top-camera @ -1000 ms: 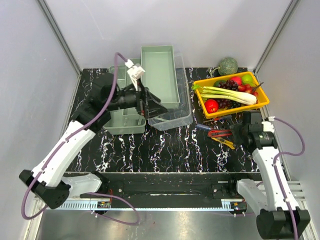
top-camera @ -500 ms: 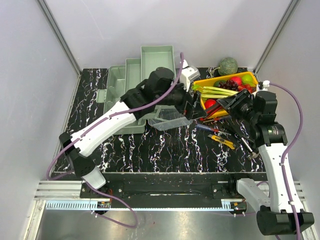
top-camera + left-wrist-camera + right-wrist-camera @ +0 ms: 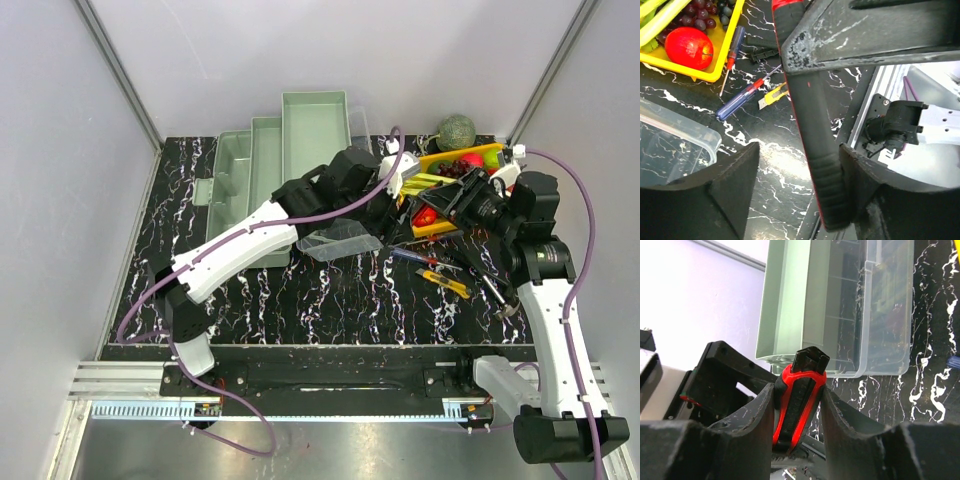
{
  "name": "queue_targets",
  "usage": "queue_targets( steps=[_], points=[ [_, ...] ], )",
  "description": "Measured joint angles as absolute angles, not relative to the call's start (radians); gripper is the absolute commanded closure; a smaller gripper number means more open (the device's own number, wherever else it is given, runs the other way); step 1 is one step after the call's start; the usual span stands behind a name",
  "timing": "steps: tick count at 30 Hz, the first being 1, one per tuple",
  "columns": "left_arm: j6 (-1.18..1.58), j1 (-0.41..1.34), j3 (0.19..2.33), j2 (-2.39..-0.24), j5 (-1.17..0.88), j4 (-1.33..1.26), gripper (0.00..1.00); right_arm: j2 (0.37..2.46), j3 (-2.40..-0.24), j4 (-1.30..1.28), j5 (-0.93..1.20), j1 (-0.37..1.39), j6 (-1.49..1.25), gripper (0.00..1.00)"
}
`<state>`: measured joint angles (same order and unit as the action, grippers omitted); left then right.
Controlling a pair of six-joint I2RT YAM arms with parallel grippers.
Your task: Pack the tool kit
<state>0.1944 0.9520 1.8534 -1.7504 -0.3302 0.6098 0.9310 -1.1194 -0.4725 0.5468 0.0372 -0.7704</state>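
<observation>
My right gripper (image 3: 797, 412) is shut on a red and black utility knife (image 3: 799, 392), held up above the table. My left gripper (image 3: 799, 172) stands open around the same knife (image 3: 815, 150): its right finger lies against the handle and its left finger (image 3: 735, 175) is well apart. In the top view both grippers meet in front of the fruit tray, left gripper (image 3: 405, 205) facing right gripper (image 3: 455, 200). The pale green toolbox (image 3: 300, 150) stands open at the back, with a clear plastic piece at its right. A yellow utility knife (image 3: 445, 283) and a blue-handled screwdriver (image 3: 410, 256) lie on the table.
The orange-yellow tray (image 3: 470, 152) of fruit and vegetables sits at the back right, with a red apple (image 3: 689, 47) near its rim. A green melon (image 3: 456, 130) lies behind it. A metal tool (image 3: 497, 297) lies near the right arm. Grey walls enclose three sides.
My left arm swung from the toolbox to the right. My right arm rose from the table with the red knife. The left jaws narrowed around the knife.
</observation>
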Motion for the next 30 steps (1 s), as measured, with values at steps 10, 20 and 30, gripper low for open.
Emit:
queue_targets(
  steps=[10,20,30],
  points=[
    [0.206,0.952,1.858,-1.757,-0.301,0.633,0.97,0.966,-1.152,-0.492,0.564,0.038,-0.765,0.23],
    [0.312,0.860,1.858,-1.755,-0.258,0.636,0.99,0.878,-1.173,-0.523,0.352,0.038,-0.745,0.01],
    [0.474,0.550,1.772,-1.665,-0.182,0.610,0.85,0.824,-1.069,-0.567,0.217,0.038,-0.746,0.01]
  ],
)
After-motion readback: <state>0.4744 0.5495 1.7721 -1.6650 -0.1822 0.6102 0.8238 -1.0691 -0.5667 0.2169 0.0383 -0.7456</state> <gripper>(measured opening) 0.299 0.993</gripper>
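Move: The red utility knife, still held by my right hand, runs between my open left fingers; its middle is about 3 cm ahead, 2 cm right and 2 cm above. From my right hand, its middle lies some 2 cm back, 3 cm left, 1 cm below. The top tray is roughly 19 cm ahead of my left hand, 13 cm left, 12 cm below; the clear lid 17 cm ahead, 7 cm left, 25 cm below. I shut my left fingers on the red knife while my right hand holds it still, then my right fingers open wide and back off about 5 cm to the right. With my left hand I then carry the knife forward and left, some 20 cm in all at nearly the same height, turning it about 40 degrees counter-clockwise, to over the top tray. ##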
